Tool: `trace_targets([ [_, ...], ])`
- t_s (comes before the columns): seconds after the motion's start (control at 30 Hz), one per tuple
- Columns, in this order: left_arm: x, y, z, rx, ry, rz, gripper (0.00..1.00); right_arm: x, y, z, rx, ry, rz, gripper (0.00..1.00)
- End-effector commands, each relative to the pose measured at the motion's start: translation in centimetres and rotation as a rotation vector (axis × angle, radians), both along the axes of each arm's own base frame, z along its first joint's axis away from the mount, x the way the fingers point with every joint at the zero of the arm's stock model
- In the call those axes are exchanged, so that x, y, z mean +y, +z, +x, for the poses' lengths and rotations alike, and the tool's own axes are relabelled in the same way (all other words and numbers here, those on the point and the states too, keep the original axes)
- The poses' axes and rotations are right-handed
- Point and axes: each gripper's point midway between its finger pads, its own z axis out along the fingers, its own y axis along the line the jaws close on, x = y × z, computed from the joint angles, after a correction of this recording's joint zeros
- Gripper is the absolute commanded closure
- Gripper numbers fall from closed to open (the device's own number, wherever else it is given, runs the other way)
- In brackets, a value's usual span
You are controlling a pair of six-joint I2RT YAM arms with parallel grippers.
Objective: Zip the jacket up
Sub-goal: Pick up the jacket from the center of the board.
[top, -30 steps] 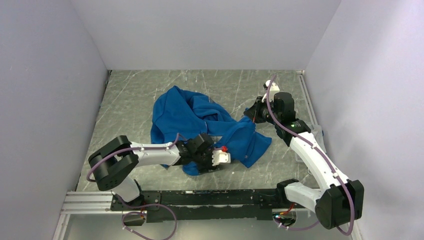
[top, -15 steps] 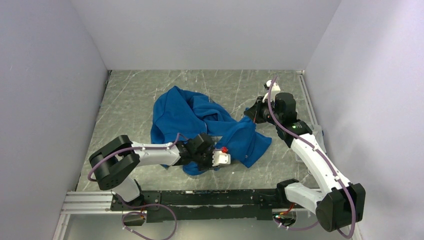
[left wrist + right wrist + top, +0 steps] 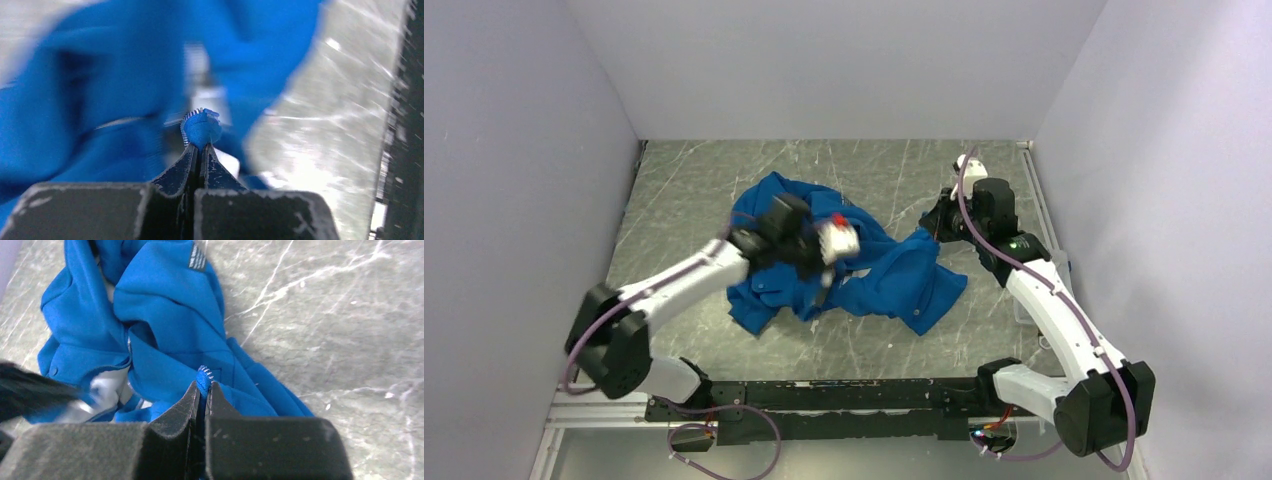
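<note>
The bright-blue jacket lies crumpled in the middle of the table. My left gripper is above its left half, shut on a fold of the jacket's zipper edge with silvery teeth showing, and holds it lifted. My right gripper is at the jacket's far right corner, shut on another piece of the zipper edge. The jacket spreads beyond the right fingers, with a pale lining patch and a small label showing. The left wrist view is blurred by motion.
The table is grey marbled stone inside pale walls. A metal rail runs along the right edge and the black mounting bar along the near edge. My left arm shows as a dark blur in the right wrist view.
My left gripper has swung from the jacket's near edge up and toward the far side, lifting the fabric it holds. The jacket's left part shifted with it. My right gripper moved slightly.
</note>
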Motion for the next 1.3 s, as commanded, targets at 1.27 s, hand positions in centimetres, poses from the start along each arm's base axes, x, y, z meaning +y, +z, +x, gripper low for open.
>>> trace_targets([
  [1.27, 5.5, 31.8, -6.6, -0.641, -0.352, -0.774, 1.00, 16.3, 19.6, -18.9, -0.295, 1.235, 0.245, 1.00],
])
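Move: Each closed gripper already holds one zipper end of the jacket. From the left hand, the right-held zipper end is about 18 cm to the right, 10 cm ahead and 11 cm higher; the jacket's striped tag lies some 17 cm ahead, 2 cm right and 8 cm below. From the right hand, the left-held end is 18 cm left, 10 cm back and 11 cm lower, and the jacket's right flap lies some 13 cm back, 3 cm right and 19 cm below. Still pinching its zipper end, the left hand shoots up some 30 cm above the jacket, bulging forward and left before drawing back, and tilts its fingers up from slanting down until they point level to the right, towards the other hand. The right hand keeps its zipper end too, easing forward and up first, then sweeping left and back, about 18 cm each way, while rising some 16 cm and swinging about 65 degrees counter-clockwise, so its fingers face the left-held end. ##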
